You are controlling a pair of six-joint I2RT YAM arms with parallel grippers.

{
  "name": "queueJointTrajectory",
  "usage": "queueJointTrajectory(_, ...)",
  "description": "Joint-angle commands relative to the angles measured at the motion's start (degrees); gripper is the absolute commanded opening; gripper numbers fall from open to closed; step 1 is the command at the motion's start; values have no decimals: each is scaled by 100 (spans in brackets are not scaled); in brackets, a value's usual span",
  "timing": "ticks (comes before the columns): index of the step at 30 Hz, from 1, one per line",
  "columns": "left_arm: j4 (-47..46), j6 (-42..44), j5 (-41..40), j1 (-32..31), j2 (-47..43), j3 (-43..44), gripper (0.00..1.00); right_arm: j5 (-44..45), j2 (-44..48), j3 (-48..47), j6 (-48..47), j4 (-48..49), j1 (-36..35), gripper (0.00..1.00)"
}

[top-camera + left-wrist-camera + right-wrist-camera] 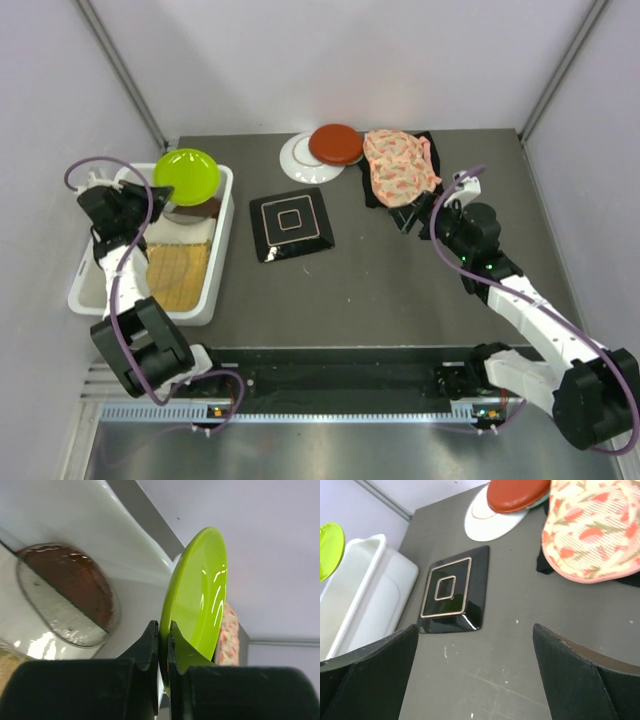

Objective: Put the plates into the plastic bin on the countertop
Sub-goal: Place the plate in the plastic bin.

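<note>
My left gripper (152, 190) (163, 626) is shut on the rim of a lime plate (187, 176) (197, 595), held tilted above the far end of the white plastic bin (222, 250) (75, 515). Inside the bin lie a clear glass plate (65, 597) with brown under it, a cream plate (182, 232) and a yellow woven plate (178, 275). A black square plate with a white outline (292, 223) (451, 591) lies mid-countertop. A red plate (335, 144) (517, 494) rests on a white plate (300, 160) (485, 519) at the back. My right gripper (410, 218) (475, 635) is open and empty above the countertop, right of the black plate.
A pink floral fabric piece (400, 165) (592, 530) lies on a black cloth (372, 195) (545, 562) at the back right. Pale walls surround the dark grey countertop (400, 290). The bin also shows in the right wrist view (365, 590).
</note>
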State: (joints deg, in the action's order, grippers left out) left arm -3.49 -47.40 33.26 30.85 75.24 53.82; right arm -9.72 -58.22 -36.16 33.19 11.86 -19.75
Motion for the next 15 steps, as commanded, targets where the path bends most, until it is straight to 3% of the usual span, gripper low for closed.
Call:
queueJointTrajectory(1,-135,520,-636,53,-414,-337,0,382,161,30,-322,-333,32,96)
queueJointTrajectory(15,-320,846,-751,53,623,-311,0,268,223,83,-322,-360,94,96)
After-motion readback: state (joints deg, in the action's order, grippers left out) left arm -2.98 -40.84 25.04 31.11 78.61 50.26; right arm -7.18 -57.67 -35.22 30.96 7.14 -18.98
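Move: Beneath the left hand, which already pinches the lime plate by its edge, lies the open plastic bin, its middle about 16 cm lower, 5 cm back and 5 cm left. Inside it, the brown plate under the clear dish is some 5 cm ahead and 20 cm down; the yellow mat is about 11 cm back and 21 cm below. The black square plate lies level with this hand, roughly 25 cm right. From the right hand, the bin is around 54 cm left. Lowering the lime plate into the far end of the plastic bin, the left hand sinks about 6 cm and works some 3 cm left, its fingers tipping down slightly and keeping their closed pinch. The empty right hand, still wide open, drifts about 3 cm down and to its right over the counter. ##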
